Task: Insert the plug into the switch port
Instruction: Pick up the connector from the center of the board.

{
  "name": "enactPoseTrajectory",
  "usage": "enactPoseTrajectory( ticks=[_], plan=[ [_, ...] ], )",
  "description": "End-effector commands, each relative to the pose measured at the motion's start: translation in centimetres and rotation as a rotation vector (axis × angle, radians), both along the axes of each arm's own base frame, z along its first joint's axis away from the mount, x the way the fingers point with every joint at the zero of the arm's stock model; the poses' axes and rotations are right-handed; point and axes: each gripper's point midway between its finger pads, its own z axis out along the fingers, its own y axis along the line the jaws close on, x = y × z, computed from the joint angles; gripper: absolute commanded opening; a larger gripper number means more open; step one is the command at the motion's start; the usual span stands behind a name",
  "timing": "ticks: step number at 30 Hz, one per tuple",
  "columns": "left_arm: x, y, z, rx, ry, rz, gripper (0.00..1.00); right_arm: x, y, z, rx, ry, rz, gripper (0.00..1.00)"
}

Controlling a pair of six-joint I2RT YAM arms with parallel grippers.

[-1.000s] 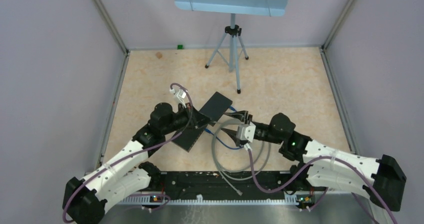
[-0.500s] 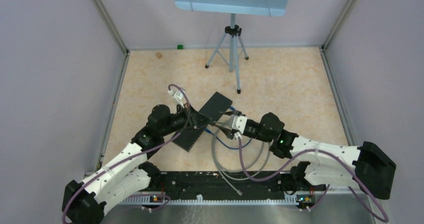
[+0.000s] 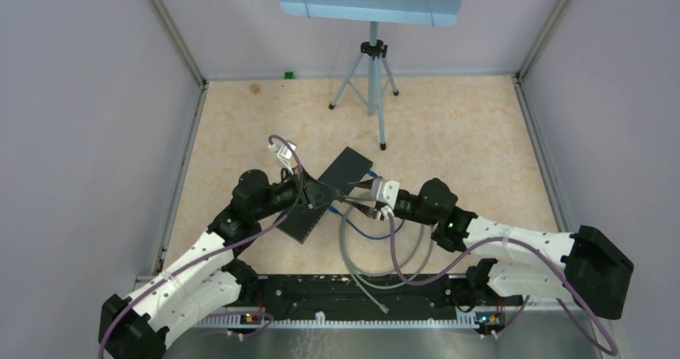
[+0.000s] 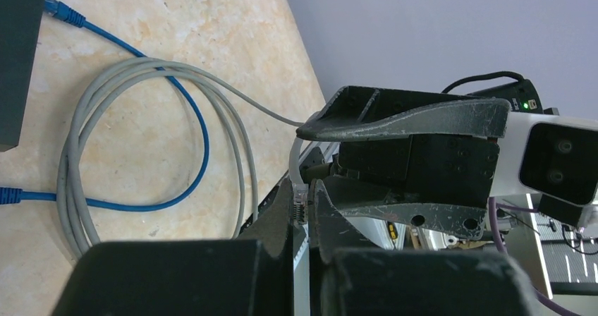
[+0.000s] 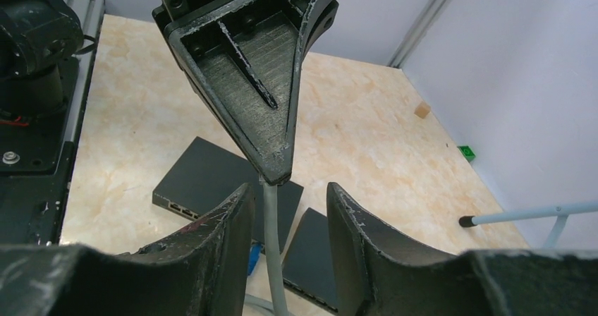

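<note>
My left gripper (image 4: 302, 192) is shut on the clear plug (image 4: 301, 204) of a grey cable (image 4: 141, 69), held above the table. The right gripper (image 5: 285, 196) stands open with its fingers (image 5: 233, 221) on either side of the grey cable (image 5: 271, 221), just below the left gripper's tips, not touching it. Two flat black switches lie below: one (image 5: 211, 178) shows a row of ports along its near edge, the other (image 5: 314, 256) sits beside it. From the top view both grippers, left (image 3: 321, 189) and right (image 3: 365, 197), meet beside the switches (image 3: 350, 167).
The grey cable (image 3: 385, 255) coils on the table toward the arm bases, its other end (image 3: 386, 305) lying on the black base rail. A blue cable (image 4: 201, 129) loops from a switch (image 4: 17, 55). A tripod stand (image 3: 370, 78) is at the back.
The right arm has swung left and up to the left gripper, and its jaws have narrowed around the grey cable. The left gripper has kept hold of the plug.
</note>
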Motion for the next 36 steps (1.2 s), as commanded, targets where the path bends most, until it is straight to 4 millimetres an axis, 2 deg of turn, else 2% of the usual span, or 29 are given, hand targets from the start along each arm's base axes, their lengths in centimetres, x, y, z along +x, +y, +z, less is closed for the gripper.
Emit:
enactPoseTrajectory(
  ticks=[1,9,30,36],
  plan=[
    [-0.2,-0.3,2.3,-0.055,-0.062,-0.024,0.0,-0.2,0.2,1.3,0.054,-0.005,0.034,0.41],
    [-0.3,-0.2,3.3,-0.069,-0.094,-0.025,0.0,-0.2,0.1,0.8,0.046,0.004,0.05,0.37],
    [-0.6,-0.5,3.5,-0.075,-0.101,-0.054,0.0,-0.1,-0.2,0.2,0.038,0.02,0.065,0.24],
    [-0.6,-0.5,3.4,-0.076,-0.096,-0.057,0.0,-0.2,-0.1,0.2,0.036,0.023,0.079,0.13]
  ],
)
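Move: The grey cable just behind the connector hangs between the right gripper's open fingers, about 1 cm back and 1 cm left of its hand point; the connector, still pinched in the left gripper, is about 3 cm to the left. From the left hand that stretch of cable is about 2 cm right, 1 cm ahead and 1 cm below. Some 20 cm below the right hand, one black switch lies about 11 cm ahead and 1 cm left, another about 12 cm left and 1 cm back. Close the right fingers around the grey cable just behind the connector, from a little under half open to nearly shut, holding that hand almost in place and letting it sink just under 1 cm. Keep the left gripper shut on the connector and ease it up about 1 cm. ##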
